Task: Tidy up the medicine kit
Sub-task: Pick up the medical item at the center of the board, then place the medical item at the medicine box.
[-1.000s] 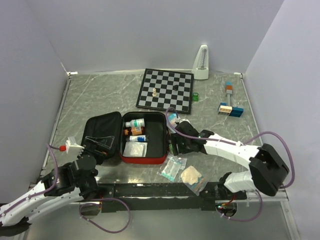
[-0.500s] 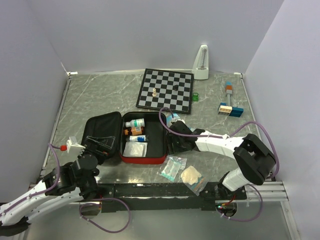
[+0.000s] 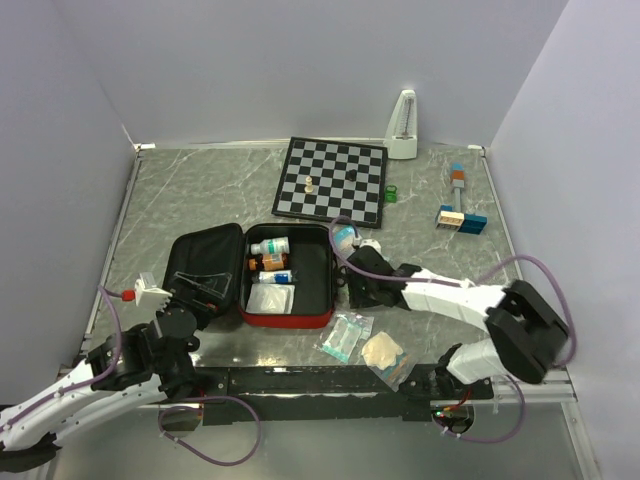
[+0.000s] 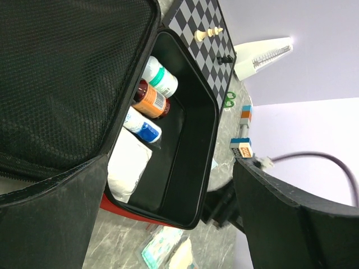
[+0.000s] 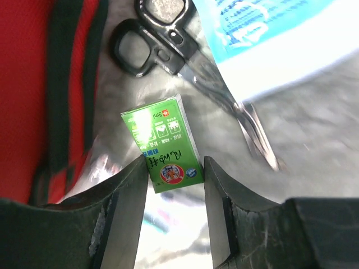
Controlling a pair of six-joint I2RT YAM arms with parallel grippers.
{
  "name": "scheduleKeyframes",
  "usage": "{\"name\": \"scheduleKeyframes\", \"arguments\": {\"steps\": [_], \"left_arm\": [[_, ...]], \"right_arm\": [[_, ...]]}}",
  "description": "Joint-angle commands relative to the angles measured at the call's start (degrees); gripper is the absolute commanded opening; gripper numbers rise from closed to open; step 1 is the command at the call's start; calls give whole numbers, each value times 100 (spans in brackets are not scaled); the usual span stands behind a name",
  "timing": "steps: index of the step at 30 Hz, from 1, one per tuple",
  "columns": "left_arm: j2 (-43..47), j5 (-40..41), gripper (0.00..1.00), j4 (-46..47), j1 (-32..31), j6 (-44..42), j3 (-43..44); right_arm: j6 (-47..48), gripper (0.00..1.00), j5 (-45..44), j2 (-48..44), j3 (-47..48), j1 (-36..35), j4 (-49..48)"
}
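The medicine kit (image 3: 285, 320) lies open, a red case with black lining; its mesh lid (image 3: 205, 262) is flat to the left. Inside lie three small bottles (image 3: 270, 262) and a white pack (image 3: 270, 298). My right gripper (image 3: 352, 293) points down just off the kit's right wall. In the right wrist view my right gripper (image 5: 175, 174) is shut on a small green box (image 5: 162, 143) held just above the table, beside the red wall (image 5: 28, 84). My left gripper (image 4: 171, 168) is wide open and holds nothing, near the lid, facing the kit's rim (image 4: 208, 112).
Black-handled scissors (image 5: 168, 47) and a blue-and-white packet (image 5: 269, 33) lie just beyond the green box. Two flat packets (image 3: 345, 335) (image 3: 383, 352) sit near the front edge. At the back are a chessboard (image 3: 332, 180), a metronome (image 3: 403, 125) and coloured blocks (image 3: 460, 215).
My right gripper's fingers have closed in from a wider stance onto the green box, and the right arm's elbow has shifted. The left arm has stayed still.
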State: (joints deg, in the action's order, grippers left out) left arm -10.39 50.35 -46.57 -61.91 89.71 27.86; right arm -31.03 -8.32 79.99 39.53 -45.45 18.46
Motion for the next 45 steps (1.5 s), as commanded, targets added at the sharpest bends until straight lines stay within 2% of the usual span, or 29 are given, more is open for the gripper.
{"name": "scheduleKeyframes", "arguments": {"steps": [1,6,10,22,27,32,35,38,40,41,45], "left_arm": [[-68,-43,97,148,-14,-6,36],[-138,-86,97,385,-14,-103,9],[-244,-78,96,324,-14,-50,53],[-165,-87,97,43,-5,108,106],[-33,-25,97,-186,-14,160,167],[90,28,97,-256,-14,187,132],[152,28,97,-265,-14,196,97],[187,28,97,-300,-14,169,123],[204,45,97,-353,-14,152,141],[230,63,96,-379,-14,161,141],[318,98,97,-353,-14,117,141]], "right_arm": [[-53,42,-442,-1088,72,-148,403],[315,41,-592,-1652,660,-306,808],[1263,41,21,-1803,986,-692,204],[2776,42,944,885,2594,-1308,17],[3392,46,919,1650,3157,-1510,211],[3770,49,1165,1941,3377,-1598,149],[3771,55,1043,2248,3684,-1598,350],[3630,74,832,2285,3765,-1598,405],[3542,82,840,2075,3580,-1598,168],[3490,83,840,1969,3536,-1590,115],[3112,84,-89,1215,3264,-1485,-131]]}}
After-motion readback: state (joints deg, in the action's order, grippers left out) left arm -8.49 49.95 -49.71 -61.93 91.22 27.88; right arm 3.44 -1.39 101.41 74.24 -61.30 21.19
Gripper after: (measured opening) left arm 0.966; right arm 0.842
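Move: Inside the open case, the white gauze pack lies about 18 cm to the left of the right hand, which already holds the green box, and roughly level with it in reach and height. The case's right side wall stands between them, some 4 cm left; the blue-white tube is about 17 cm left and 5 cm ahead, the brown bottle 18 cm left and 8 cm ahead. From the left hand the gauze pack is some 10 cm right and 16 cm down. Lifting the green box about 14 cm off the table, the right hand swings it left over the case's side wall, some 19 cm in all, turning about 50 degrees counter-clockwise. It sinks roughly 7 cm into place above the gauze pack, then opens its fingers wide and lets go of the box. ##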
